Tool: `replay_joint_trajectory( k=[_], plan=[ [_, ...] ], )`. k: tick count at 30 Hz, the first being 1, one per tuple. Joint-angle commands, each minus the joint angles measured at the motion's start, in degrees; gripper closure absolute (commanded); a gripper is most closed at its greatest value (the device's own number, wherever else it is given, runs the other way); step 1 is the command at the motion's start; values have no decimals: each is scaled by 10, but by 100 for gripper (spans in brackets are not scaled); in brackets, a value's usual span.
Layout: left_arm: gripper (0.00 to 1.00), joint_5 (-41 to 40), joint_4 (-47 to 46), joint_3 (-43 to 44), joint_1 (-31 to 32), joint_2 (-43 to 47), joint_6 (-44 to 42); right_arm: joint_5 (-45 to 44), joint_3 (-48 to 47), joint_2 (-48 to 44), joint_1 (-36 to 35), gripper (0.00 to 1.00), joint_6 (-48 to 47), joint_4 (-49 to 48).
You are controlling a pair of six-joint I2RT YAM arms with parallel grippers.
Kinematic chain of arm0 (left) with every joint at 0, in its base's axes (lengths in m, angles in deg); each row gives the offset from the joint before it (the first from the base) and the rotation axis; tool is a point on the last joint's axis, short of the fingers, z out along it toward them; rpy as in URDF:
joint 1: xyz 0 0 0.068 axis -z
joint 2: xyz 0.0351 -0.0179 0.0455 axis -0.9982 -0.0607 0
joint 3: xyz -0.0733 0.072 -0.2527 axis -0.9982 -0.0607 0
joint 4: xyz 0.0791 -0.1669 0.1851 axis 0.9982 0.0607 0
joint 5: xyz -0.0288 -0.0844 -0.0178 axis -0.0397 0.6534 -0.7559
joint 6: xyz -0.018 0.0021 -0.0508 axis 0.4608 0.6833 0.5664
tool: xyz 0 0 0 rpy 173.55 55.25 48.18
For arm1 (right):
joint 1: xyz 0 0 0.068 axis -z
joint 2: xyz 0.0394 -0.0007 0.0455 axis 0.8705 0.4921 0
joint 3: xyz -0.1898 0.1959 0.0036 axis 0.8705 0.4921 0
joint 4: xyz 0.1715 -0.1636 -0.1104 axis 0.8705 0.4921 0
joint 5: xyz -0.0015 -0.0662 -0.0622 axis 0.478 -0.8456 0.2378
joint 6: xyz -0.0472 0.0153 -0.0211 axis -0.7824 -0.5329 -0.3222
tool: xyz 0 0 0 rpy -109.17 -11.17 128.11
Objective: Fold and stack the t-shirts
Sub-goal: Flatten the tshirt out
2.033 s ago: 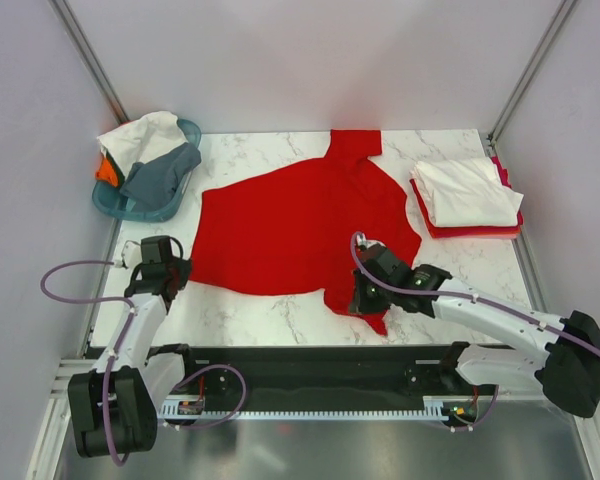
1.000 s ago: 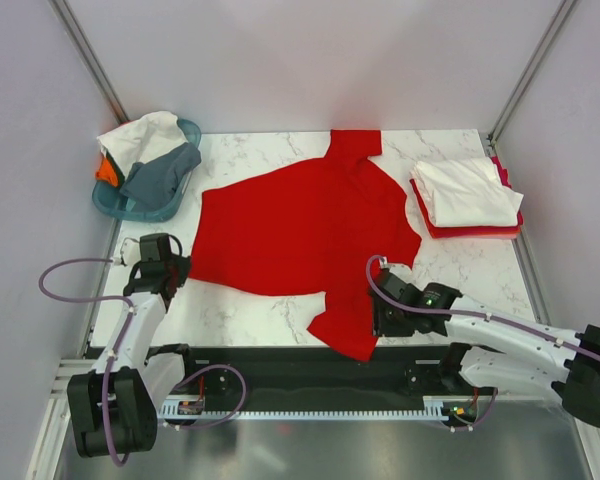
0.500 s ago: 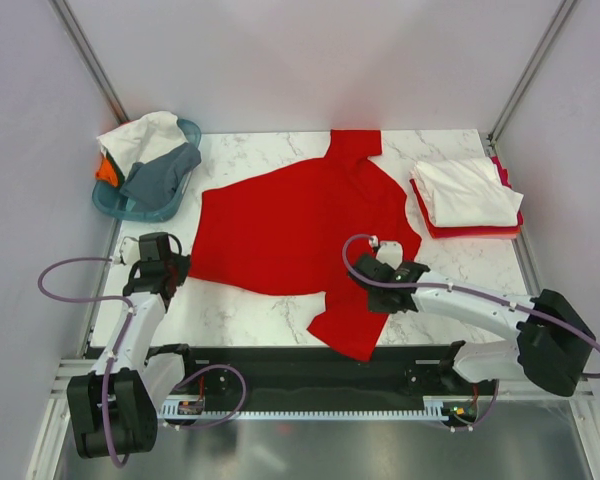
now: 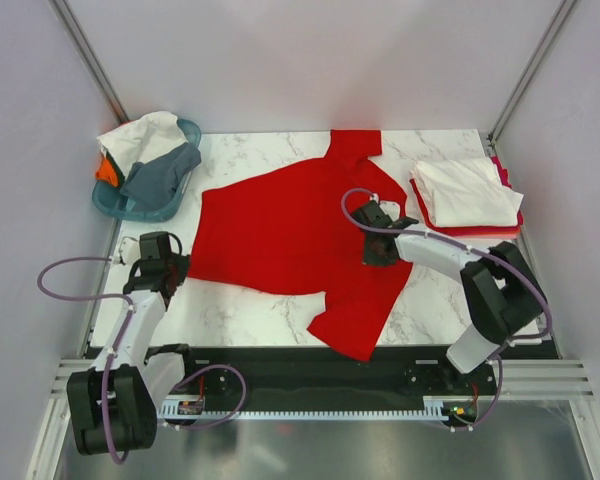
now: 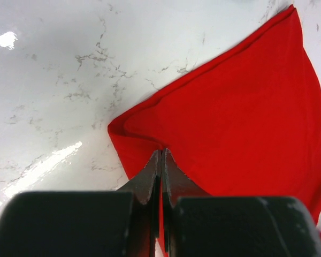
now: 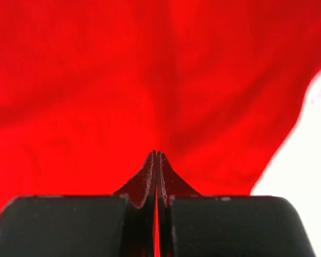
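A bright red t-shirt (image 4: 290, 230) lies spread over the marble table (image 4: 240, 310), one sleeve reaching the near edge. My left gripper (image 4: 180, 266) sits at its near-left corner. In the left wrist view that gripper (image 5: 161, 152) has its jaws together on the red cloth (image 5: 246, 118), and a crease runs into the tips. My right gripper (image 4: 373, 250) is moving over the shirt's right side. Its wrist view shows the right gripper (image 6: 157, 153) shut, with the red cloth (image 6: 150, 80) below it.
A folded white t-shirt (image 4: 465, 190) lies on a folded red one (image 4: 470, 230) at the back right. A teal basket (image 4: 140, 208) at the back left holds white (image 4: 140, 135), grey (image 4: 162, 175) and orange (image 4: 105, 170) t-shirts.
My right gripper has left the near sleeve by the front edge, travelled back over the shirt's right side and kept its jaws shut. The left gripper has stayed put.
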Motion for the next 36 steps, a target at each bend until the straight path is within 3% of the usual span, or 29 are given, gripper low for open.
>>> replay_joint_trajectory(
  k=[1,12,18,21,26,31,35,36],
  plan=[
    [98,-34,1,29,0,-17,16,22,-55,44,37,100,-41,-47],
    [98,-68,-52,69,-2,-133,59,90,-143,203,136,100,-71,-90],
    [98,-80,-76,130,-5,-227,79,106,-275,312,173,100,-72,-74],
    [98,-80,-104,135,-5,-232,78,114,-366,349,185,100,-81,-35],
    [98,-57,-151,86,-4,-205,66,125,-368,287,187,82,-94,-31],
    [98,-21,-175,52,-4,-193,41,138,-261,170,174,70,-102,-37],
    [98,-11,-194,12,-4,-150,18,144,-154,46,154,70,-110,-23],
    [98,-9,-200,3,-4,-140,9,144,-109,26,142,64,-110,-18]
  ],
)
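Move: The red t-shirt lies spread under the right hand, its body's middle about 8 cm ahead, 16 cm left and a couple of centimetres below. From that hand its far sleeve is some 30 cm ahead and 6 cm left, its near sleeve about 18 cm back and 8 cm left, and the folded stack around 18 cm ahead and 19 cm right. The left hand, at the near-left corner, has the shirt's middle roughly 10 cm ahead, 25 cm right. The right hand's shut fingertips push the cloth along forward about 20 cm towards the far sleeve, sinking about 2 cm early on; then the fingers part to about a third and the hand lifts off, drawing back some 9 cm and rising 5. The left hand keeps its shut fingers on the near-left corner and carries it forward about 7 cm while dipping a little, then eases back 2. ##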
